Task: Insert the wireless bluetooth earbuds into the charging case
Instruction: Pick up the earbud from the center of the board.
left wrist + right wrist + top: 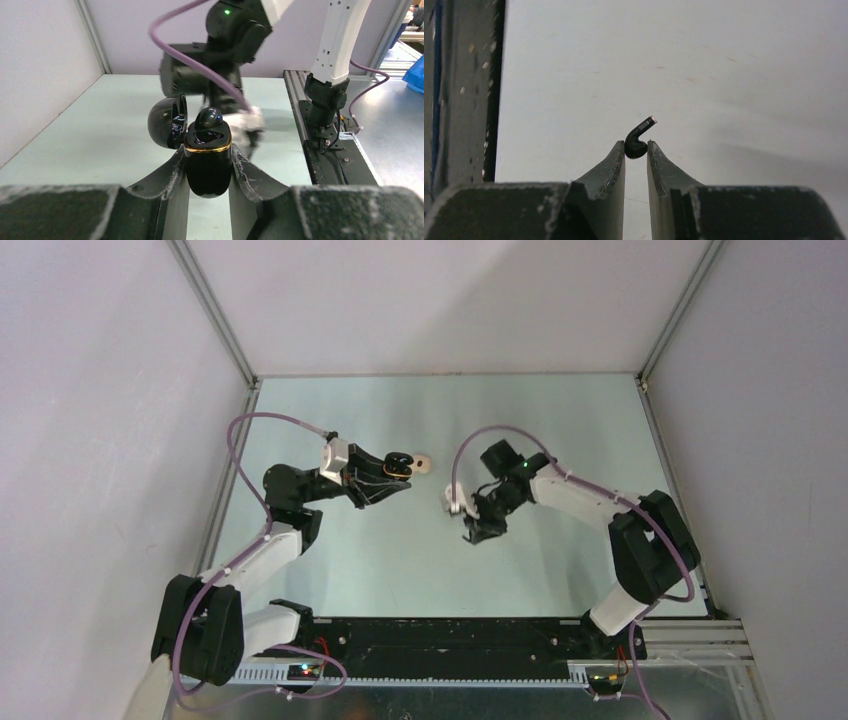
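Observation:
My left gripper (207, 150) is shut on the black charging case (207, 170), which has a gold rim and stands upright between the fingers. Its lid (167, 121) is swung open to the left. One black earbud (209, 117) sits in the case's top, its round head sticking up. In the top view the case (398, 460) is held at mid-table left. My right gripper (636, 146) is shut on a second black earbud (638, 142), pinched at the fingertips with its stem pointing up and right. That gripper (478, 532) hangs to the right of the case.
A small pale beige object (424, 464) lies on the table just right of the held case. The right arm's wrist (220, 50) fills the space close behind the case. Metal frame posts (212, 315) and grey walls border the pale green table (560, 420).

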`<state>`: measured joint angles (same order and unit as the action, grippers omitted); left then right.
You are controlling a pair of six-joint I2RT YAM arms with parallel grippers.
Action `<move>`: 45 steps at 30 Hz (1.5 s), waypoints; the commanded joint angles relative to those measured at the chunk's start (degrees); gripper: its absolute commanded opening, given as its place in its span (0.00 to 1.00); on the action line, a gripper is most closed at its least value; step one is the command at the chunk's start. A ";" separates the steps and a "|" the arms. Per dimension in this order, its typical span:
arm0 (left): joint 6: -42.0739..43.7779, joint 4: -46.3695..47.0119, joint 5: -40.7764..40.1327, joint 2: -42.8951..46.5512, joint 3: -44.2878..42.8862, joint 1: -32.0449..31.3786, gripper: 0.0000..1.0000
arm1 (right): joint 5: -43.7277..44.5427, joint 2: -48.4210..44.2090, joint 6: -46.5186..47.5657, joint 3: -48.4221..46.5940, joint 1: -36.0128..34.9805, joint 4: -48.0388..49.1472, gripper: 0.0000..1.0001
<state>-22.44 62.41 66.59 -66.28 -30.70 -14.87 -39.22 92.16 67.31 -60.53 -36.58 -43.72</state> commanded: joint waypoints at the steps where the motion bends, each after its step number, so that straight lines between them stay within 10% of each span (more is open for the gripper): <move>1: 0.70 1.17 -1.43 0.94 0.28 -0.24 0.10 | -3.45 4.44 -24.61 -7.12 5.41 4.04 0.19; 17: 2.37 -0.72 -1.76 1.80 0.38 -0.26 0.11 | 22.43 18.79 -61.15 -17.24 8.88 8.51 0.35; 26: 2.64 -1.21 -1.64 2.08 0.29 -0.27 0.11 | 15.57 14.73 -51.16 -17.21 8.61 6.95 0.46; 45: 3.09 -1.68 -1.55 2.36 0.11 -0.53 0.11 | 37.99 18.34 -41.81 -17.21 6.83 12.38 0.43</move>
<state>-20.91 59.51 66.08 -65.45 -30.70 -15.00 -3.18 109.89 24.08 -75.90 -28.12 -31.18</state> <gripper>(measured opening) 0.327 0.431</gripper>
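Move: The right hand already holds the earbud; its set-down spot, the bare centre of the board, lies about 11 cm ahead, 2 cm to the right and 5 cm below. From that hand, the beige case sits roughly 22 cm ahead, 11 cm left and 6 cm down; the black charging case in the left gripper is some 2 cm ahead, 12 cm left and 22 cm higher. From the left hand, the spot is about 9 cm ahead, 16 cm right and 27 cm below. Swing the right gripper forward about 11 cm and down onto the board centre, turning it some 60 degrees clockwise, and open the fingers to let go of the earbud. Lift slightly, shift forward and to the right past the earbud, then sink again with the fingers open, clear of it. Keep the left gripper still, holding the black charging case. ##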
